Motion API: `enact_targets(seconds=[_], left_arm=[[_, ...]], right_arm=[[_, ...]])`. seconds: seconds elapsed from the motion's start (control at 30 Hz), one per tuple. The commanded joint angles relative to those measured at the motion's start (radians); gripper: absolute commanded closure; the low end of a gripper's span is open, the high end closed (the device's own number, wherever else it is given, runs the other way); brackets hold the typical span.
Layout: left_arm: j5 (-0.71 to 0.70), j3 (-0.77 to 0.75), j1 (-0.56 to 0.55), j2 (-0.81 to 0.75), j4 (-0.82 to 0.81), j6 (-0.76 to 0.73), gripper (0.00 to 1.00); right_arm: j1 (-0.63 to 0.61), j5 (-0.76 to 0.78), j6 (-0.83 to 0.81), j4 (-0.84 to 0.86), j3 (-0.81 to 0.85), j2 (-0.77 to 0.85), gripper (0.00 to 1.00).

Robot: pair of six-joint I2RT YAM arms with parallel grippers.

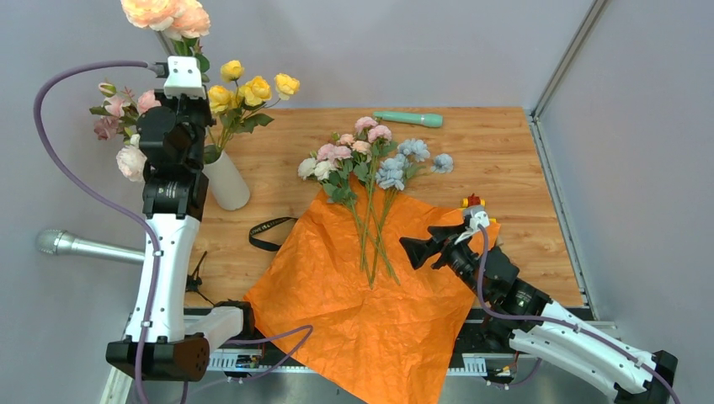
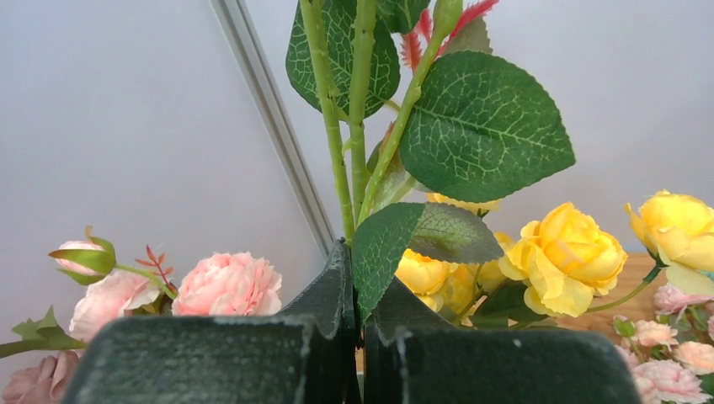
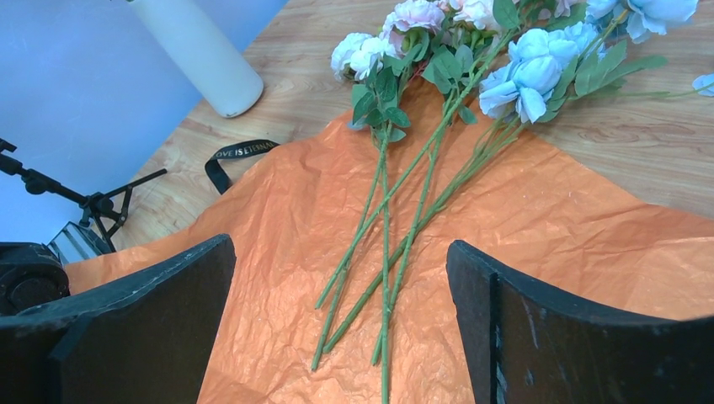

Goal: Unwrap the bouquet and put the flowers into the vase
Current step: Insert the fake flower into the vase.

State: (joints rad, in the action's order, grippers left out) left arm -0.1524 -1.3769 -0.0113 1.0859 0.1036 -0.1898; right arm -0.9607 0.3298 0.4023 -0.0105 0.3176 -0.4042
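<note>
The bouquet's orange paper lies unfolded across the table's front edge. On it lie loose flowers in pink, white and pale blue, their green stems pointing at me. My right gripper hovers open to the right of the stems, holding nothing. The off-white vase stands at the left with yellow blooms in it. My left gripper is raised above the vase, shut on green stems topped by peach blooms. The arm hides their lower ends.
A black strap lies left of the paper. Pink blooms spread out left of the left arm. A teal wand lies at the back, small toy blocks sit by the right wrist, and a grey metal tube sticks out at the left.
</note>
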Motion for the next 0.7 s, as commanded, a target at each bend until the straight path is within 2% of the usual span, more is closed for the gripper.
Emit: enact_targets(seconds=[0.0, 0.5, 0.67], left_arm=[[-0.021, 0.045, 0.007, -0.016, -0.119, -0.038, 1.0], [-0.038, 0.192, 0.007, 0.003, -0.22, -0.071, 1.0], [-0.036, 0.296, 0.007, -0.025, -0.248, -0.06, 1.0]], right_arm=[[0.004, -0.017, 0.012, 0.04, -0.006, 0.0, 0.02], [0.004, -0.042, 0.029, 0.073, -0.029, -0.004, 0.02], [0.004, -0.048, 0.033, 0.073, -0.032, -0.004, 0.02]])
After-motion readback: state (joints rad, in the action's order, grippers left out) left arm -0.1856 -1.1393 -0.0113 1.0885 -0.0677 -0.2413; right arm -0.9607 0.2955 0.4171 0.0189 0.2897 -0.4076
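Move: The left hand already grips the stems of the peach flower. The vase stands almost straight below, about 2 cm ahead and 2 cm left, its middle some 37 cm down. Yellow blooms already in the vase are roughly 9 cm ahead, 12 cm right and 8 cm lower; pink blooms about 5 cm ahead, 13 cm left and 10 cm lower. From the right hand the vase lies about 20 cm ahead, 48 cm left and 9 cm lower. Down and gathering speed, the left hand sinks about 7 cm between the pink and yellow blooms towards the vase, easing some 2 cm forward as it goes. The fingers stay shut on the peach flower's stems and point nearly level forward, the wrist tipping down and rolling only by about 5 degrees. ##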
